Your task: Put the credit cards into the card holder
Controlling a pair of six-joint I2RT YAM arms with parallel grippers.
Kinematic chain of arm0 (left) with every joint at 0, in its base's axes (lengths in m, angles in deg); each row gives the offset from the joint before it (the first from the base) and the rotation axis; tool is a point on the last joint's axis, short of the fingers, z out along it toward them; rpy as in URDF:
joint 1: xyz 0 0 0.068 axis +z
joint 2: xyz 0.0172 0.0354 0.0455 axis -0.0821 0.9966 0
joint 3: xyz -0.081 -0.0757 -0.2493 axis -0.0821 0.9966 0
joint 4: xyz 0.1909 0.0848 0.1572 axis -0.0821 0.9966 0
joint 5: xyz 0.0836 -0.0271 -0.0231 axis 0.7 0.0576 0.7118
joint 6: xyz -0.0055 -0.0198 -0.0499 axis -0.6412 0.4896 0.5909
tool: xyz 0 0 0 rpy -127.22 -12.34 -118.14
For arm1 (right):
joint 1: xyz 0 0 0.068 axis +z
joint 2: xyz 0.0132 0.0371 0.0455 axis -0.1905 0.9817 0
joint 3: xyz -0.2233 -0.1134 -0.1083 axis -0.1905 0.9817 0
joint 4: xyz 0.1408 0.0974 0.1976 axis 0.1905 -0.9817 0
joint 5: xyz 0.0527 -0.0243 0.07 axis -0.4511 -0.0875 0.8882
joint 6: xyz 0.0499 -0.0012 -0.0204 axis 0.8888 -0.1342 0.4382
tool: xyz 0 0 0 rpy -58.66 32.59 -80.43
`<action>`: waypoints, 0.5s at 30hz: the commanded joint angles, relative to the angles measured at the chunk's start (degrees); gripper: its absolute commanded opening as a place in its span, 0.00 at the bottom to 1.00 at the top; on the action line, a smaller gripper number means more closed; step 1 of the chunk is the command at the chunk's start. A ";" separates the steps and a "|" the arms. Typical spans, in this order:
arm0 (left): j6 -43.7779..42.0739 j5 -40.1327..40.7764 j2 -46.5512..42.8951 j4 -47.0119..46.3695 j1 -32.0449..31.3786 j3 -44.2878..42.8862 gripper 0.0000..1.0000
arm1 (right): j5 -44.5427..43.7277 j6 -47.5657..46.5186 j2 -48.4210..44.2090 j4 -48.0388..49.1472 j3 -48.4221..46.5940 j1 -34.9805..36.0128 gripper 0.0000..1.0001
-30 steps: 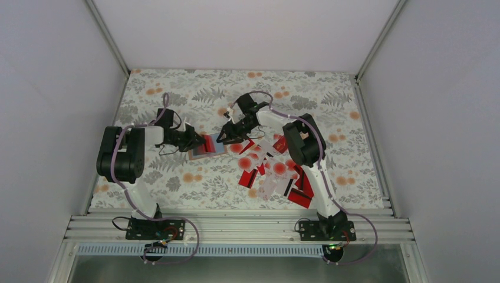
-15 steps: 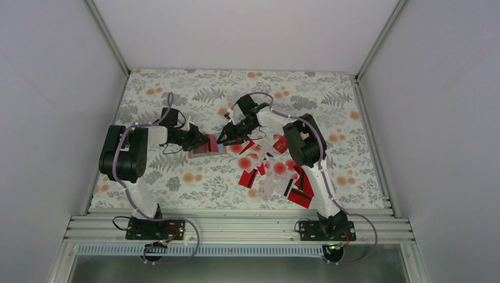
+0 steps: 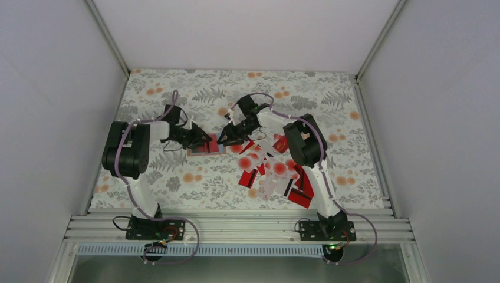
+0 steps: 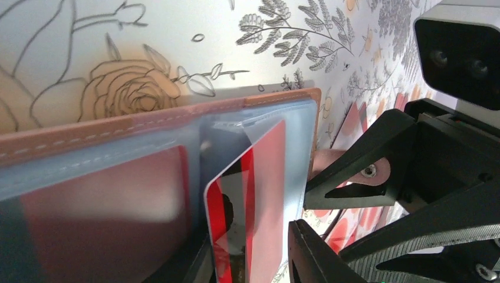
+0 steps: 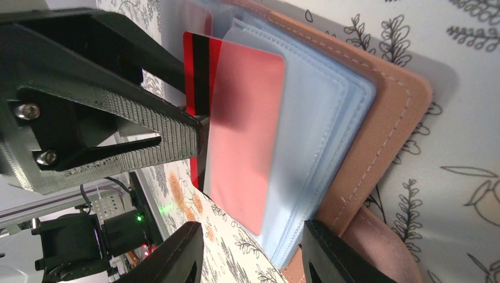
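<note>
The card holder lies open mid-table, with a tan cover and clear bluish sleeves. A red credit card with a black stripe sits partly inside a sleeve, its end sticking out. My left gripper is at that end, and its jaws stand apart around the card with a gap on one side. My right gripper is open over the holder's other edge, with one finger on the cover flap. More credit cards lie in a loose pile to the right.
The floral tablecloth covers the table, which has grey walls on three sides. A metal rail runs along the near edge by the arm bases. The two grippers are very close together, fingers almost touching over the holder.
My left gripper has pushed a little right and away, toward the holder, and its jaws have come apart from shut. The right gripper has stayed put.
</note>
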 commanded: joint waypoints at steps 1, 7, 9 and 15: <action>-3.52 3.59 -0.90 4.89 -0.35 -3.10 0.35 | -3.97 0.30 -0.52 -3.58 2.39 0.83 0.43; -5.56 9.29 -2.49 11.30 -0.35 -5.53 0.51 | -4.30 0.51 -0.83 -3.40 2.61 0.83 0.43; -6.07 10.58 -2.83 12.83 -0.46 -6.09 0.54 | -4.31 0.60 -0.99 -3.32 2.74 0.91 0.43; -6.53 12.77 -3.19 15.68 -1.06 -7.36 0.56 | -4.42 0.57 -0.89 -3.50 2.37 1.16 0.43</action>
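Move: The red card in the holder's right-hand pocket has its middle some 3 cm right of the left hand, 1 cm back and 2 cm below, its striped edge bowed up by the fingers. At about that depth, the card in the left-hand pocket lies about 3 cm left and 1 cm back; the nearest loose card is some 14 cm right and 2 cm back. From the right hand, the pocketed card is about 4 cm left, 1 cm back and 2 cm below. The left hand backs some 2 cm left, up and slightly forward off the card, fingers spreading wider. ##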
